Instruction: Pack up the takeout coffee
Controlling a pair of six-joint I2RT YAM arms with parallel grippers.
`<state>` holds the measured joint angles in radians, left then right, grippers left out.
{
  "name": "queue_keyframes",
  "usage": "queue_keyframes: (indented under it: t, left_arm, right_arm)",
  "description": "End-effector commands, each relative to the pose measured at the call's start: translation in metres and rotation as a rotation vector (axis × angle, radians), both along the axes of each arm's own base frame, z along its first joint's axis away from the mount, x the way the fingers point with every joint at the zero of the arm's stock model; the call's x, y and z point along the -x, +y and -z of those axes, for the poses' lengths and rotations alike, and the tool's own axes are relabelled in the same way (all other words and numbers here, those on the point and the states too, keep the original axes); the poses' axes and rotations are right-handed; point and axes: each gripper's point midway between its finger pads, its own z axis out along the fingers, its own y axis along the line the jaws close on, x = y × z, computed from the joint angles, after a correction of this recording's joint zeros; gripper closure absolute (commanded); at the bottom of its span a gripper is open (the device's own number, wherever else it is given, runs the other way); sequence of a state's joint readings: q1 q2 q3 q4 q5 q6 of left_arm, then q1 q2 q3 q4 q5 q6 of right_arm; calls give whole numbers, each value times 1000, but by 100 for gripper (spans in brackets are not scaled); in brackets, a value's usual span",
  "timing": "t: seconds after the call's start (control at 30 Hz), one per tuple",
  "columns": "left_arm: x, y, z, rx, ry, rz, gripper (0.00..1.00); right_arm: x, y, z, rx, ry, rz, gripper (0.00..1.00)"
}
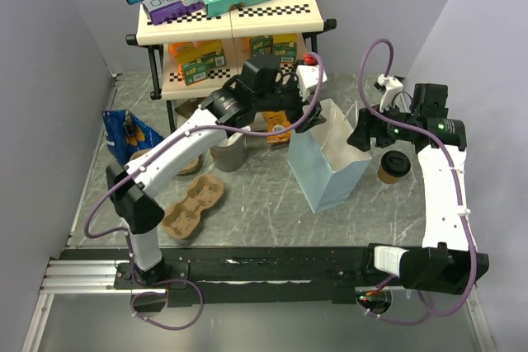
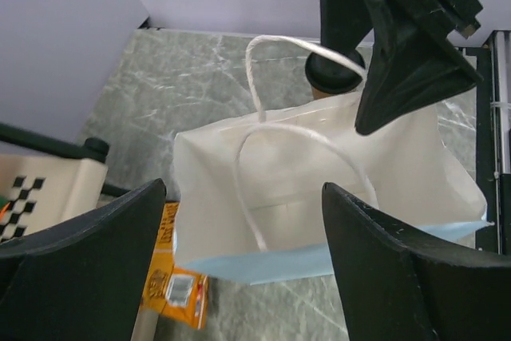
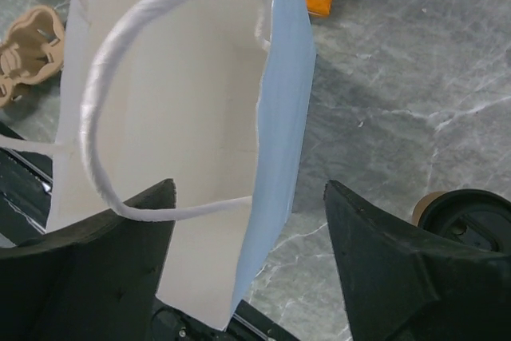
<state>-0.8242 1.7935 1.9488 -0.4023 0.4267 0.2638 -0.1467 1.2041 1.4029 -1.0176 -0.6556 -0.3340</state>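
The takeout coffee (image 1: 394, 166), a tan paper cup with a black lid, stands on the table just right of an open light-blue paper bag (image 1: 330, 166). Its lid (image 3: 471, 215) shows at the lower right of the right wrist view and peeks over the bag's far rim (image 2: 331, 77) in the left wrist view. My left gripper (image 1: 307, 121) hangs open over the bag's far-left rim (image 2: 243, 189). My right gripper (image 1: 360, 136) is open too, its fingers either side of the bag's blue right wall (image 3: 250, 185) without touching it. The bag looks white and bare inside.
A brown pulp cup carrier (image 1: 194, 204) lies at the left, with a grey cup (image 1: 228, 152) behind it. An orange packet (image 1: 279, 133) lies by the bag's far side. A folding shelf (image 1: 231, 18) with boxes stands at the back. A blue snack bag (image 1: 128, 129) sits far left.
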Motion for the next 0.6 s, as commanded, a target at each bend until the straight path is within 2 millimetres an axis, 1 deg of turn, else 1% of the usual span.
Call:
queue_keyframes:
  t: [0.0, 0.03, 0.07, 0.17, 0.2, 0.23, 0.27, 0.33, 0.37, 0.43, 0.47, 0.53, 0.57]
  left_arm:
    - [4, -22, -20, 83, -13, 88, 16]
    - [2, -25, -19, 83, -10, 91, 16]
    - [0, -27, -16, 80, -4, 87, 17]
    - [-10, -34, -10, 87, -8, 73, 17]
    - [-14, -37, -4, 85, -5, 65, 17]
    - [-17, -39, -5, 97, -11, 58, 16]
    - [-20, -41, 0, 93, -6, 50, 16]
    - [-23, -43, -3, 103, -16, 49, 18]
    - [-25, -45, 0, 101, -13, 44, 21]
    - [-25, -45, -6, 112, -22, 50, 26]
    - [-23, -43, -8, 113, -19, 61, 36]
    - [-15, -41, -15, 125, -12, 105, 47]
    - [-7, -37, -22, 129, -15, 127, 59]
  right_arm:
    - [-8, -3, -10, 41, -31, 13, 22]
    - [-7, -3, -9, 43, -27, 13, 25]
    - [-7, -3, -8, 45, -24, 12, 29]
    - [-4, -3, -6, 46, -17, 12, 35]
    - [-3, -4, -4, 47, -15, 12, 36]
    - [-2, -3, -3, 49, -11, 11, 37]
    - [-1, -4, -2, 50, -8, 11, 40]
    - [1, -4, 0, 52, -1, 7, 45]
    - [2, -3, 1, 52, 1, 1, 51]
    - [2, -3, 2, 52, 2, -2, 57]
    - [1, -3, 3, 53, 3, -6, 63]
    - [-2, -3, 3, 54, 5, -7, 69]
    - [-4, -3, 3, 51, 6, -4, 71]
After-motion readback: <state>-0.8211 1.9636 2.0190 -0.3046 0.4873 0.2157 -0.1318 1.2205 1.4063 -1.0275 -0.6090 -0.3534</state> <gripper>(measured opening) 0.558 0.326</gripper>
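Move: The bag's left handle stands about 5 cm right of, 2 cm ahead of and 4 cm below the left fingers; the bag's middle is some 9 cm right, 1 cm back and 23 cm below them. An orange packet lies 16 cm ahead, 5 cm left, 34 cm down. The right handle is about 1 cm ahead and 1 cm left of the right fingers, level with them, with the coffee cup 17 cm right, 5 cm ahead, 20 cm below. Bring the left gripper about 5 cm right and down, easing forward too, towards the bag's left handle; near the end start closing it from wide to roughly half open, around one leg of that handle. Hold the right hand nearly in place at the rim and close it steadily to a third open, gathering the right handle between its fingertips. ##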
